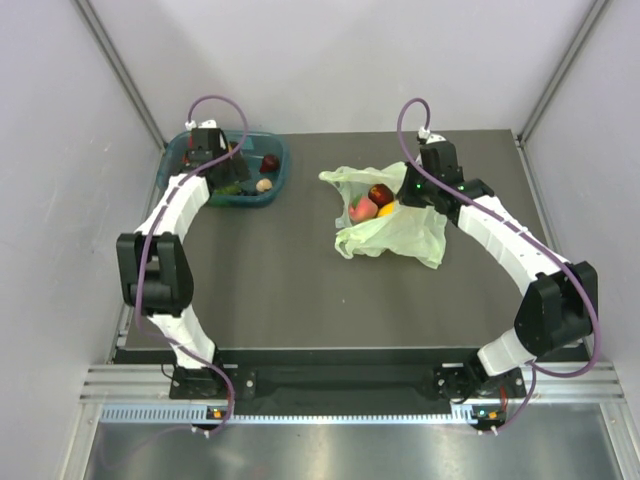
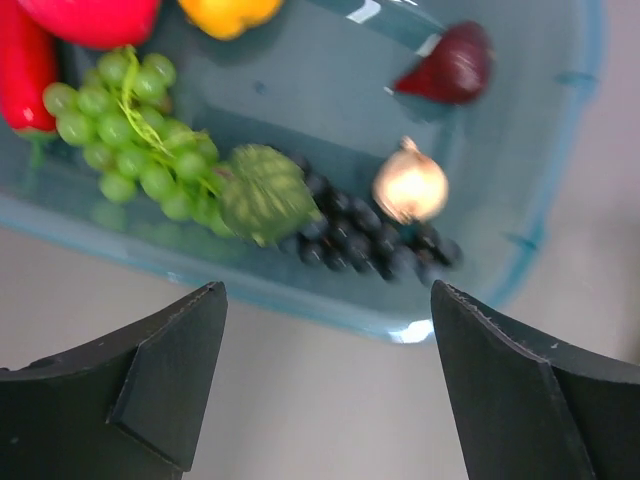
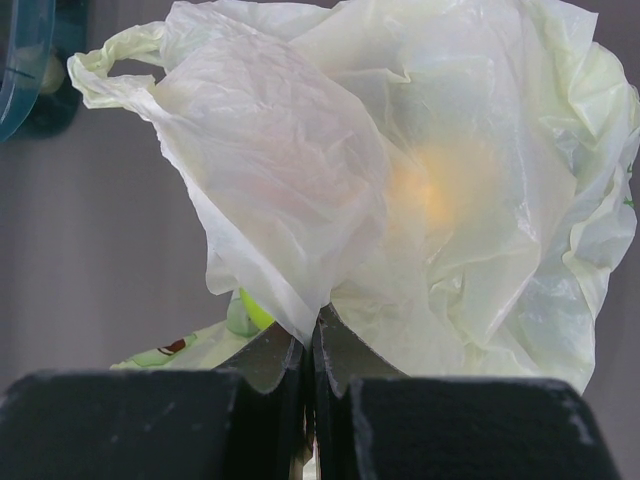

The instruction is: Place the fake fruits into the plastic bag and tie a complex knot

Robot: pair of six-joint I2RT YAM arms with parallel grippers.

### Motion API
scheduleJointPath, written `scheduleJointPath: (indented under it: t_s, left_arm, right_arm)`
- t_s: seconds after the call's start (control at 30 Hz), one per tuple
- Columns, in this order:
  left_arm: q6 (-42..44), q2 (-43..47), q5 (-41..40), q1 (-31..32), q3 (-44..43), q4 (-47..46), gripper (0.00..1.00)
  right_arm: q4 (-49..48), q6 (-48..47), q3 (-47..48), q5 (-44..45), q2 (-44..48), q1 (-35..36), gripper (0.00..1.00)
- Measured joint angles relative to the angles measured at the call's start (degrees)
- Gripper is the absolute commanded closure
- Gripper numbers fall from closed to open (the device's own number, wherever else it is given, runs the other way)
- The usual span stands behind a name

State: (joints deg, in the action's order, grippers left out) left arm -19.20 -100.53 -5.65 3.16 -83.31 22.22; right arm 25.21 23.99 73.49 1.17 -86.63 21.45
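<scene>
The pale-green plastic bag (image 1: 392,232) lies right of the table's middle, its mouth open toward the left. Inside it show fake fruits: a red one (image 1: 380,193), a pink one (image 1: 361,208) and an orange one (image 1: 387,210). My right gripper (image 3: 312,325) is shut on a fold of the plastic bag (image 3: 300,170) at its right rim. My left gripper (image 2: 328,290) is open and holds nothing; it hangs over the near wall of the teal basket (image 2: 330,305). In the basket lie green grapes (image 2: 130,130), dark grapes (image 2: 370,238), a beige bulb (image 2: 410,185) and a dark red fruit (image 2: 455,65). No knot shows.
The teal basket (image 1: 284,166) stands at the back left of the dark table. A red fruit (image 2: 90,15), a yellow one (image 2: 228,12) and a long red one (image 2: 20,65) lie at its far side. Grey walls close in on both sides and behind.
</scene>
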Motion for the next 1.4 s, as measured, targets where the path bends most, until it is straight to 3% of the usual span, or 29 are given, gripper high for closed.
scheduleJointPath:
  t_s: [0.43, 0.87, 1.03, 1.13, 1.23, 1.27, 1.3, 1.4]
  left_arm:
    - [3.58, -19.85, -2.14, -1.60, -22.77, 8.20, 0.20]
    - [4.22, -23.26, -0.81, -2.36, -23.65, 10.05, 0.23]
    - [4.37, -26.03, -1.11, -2.47, -27.32, 12.33, 0.33]
    - [4.50, -27.12, -1.38, -2.97, -27.36, 14.27, 0.35]
    - [4.52, -28.83, -1.27, -4.00, -28.57, 17.03, 0.64]
    - [4.59, -29.57, -1.16, -4.33, -29.49, 17.86, 0.78]
    - [4.79, -30.14, -0.92, -4.50, -30.10, 18.29, 1.00]
    - [5.20, -30.32, -0.24, -4.87, -30.73, 18.58, 1.00]
  right_arm:
    - [0.02, -0.44, 0.00, -0.61, 0.00, 0.00, 1.00]
    - [0.04, -0.83, 0.00, -0.63, 0.00, 0.00, 1.00]
    - [0.04, -0.90, 0.00, -0.63, 0.00, 0.00, 1.00]
    - [0.04, -0.90, 0.00, -0.63, 0.00, 0.00, 1.00]
    - [0.04, -0.90, 0.00, -0.63, 0.00, 0.00, 1.00]
    - [0.04, -0.90, 0.00, -0.63, 0.00, 0.00, 1.00]
    - [0.04, -0.90, 0.00, -0.63, 0.00, 0.00, 1.00]
    - [0.04, -0.87, 0.00, -0.63, 0.00, 0.00, 1.00]
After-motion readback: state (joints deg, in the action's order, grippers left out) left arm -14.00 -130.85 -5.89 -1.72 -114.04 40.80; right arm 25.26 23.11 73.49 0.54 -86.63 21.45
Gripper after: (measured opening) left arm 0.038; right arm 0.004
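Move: The green vegetable in the tray lies about 5 cm ahead of the open left hand, 4 cm to its left and 11 cm below. The green grapes sit some 5 cm to the left of it, the black grapes about 4 cm to its right and the onion bulb 8 cm to its right; the yellow pepper is about 7 cm farther out. From the right hand, the vegetable is roughly 45 cm left, 12 cm ahead and 14 cm lower. Forward first, by some 6 cm, then mostly down and a little left, the left hand sinks about 10 cm in all into the tray with a brief halt halfway, its fingers tipping some 20 degrees steeper. Low down it draws slightly back, then shuts its fingers on the green vegetable between the two bunches of grapes. The right hand stays put, still gripping the bag's rim. ##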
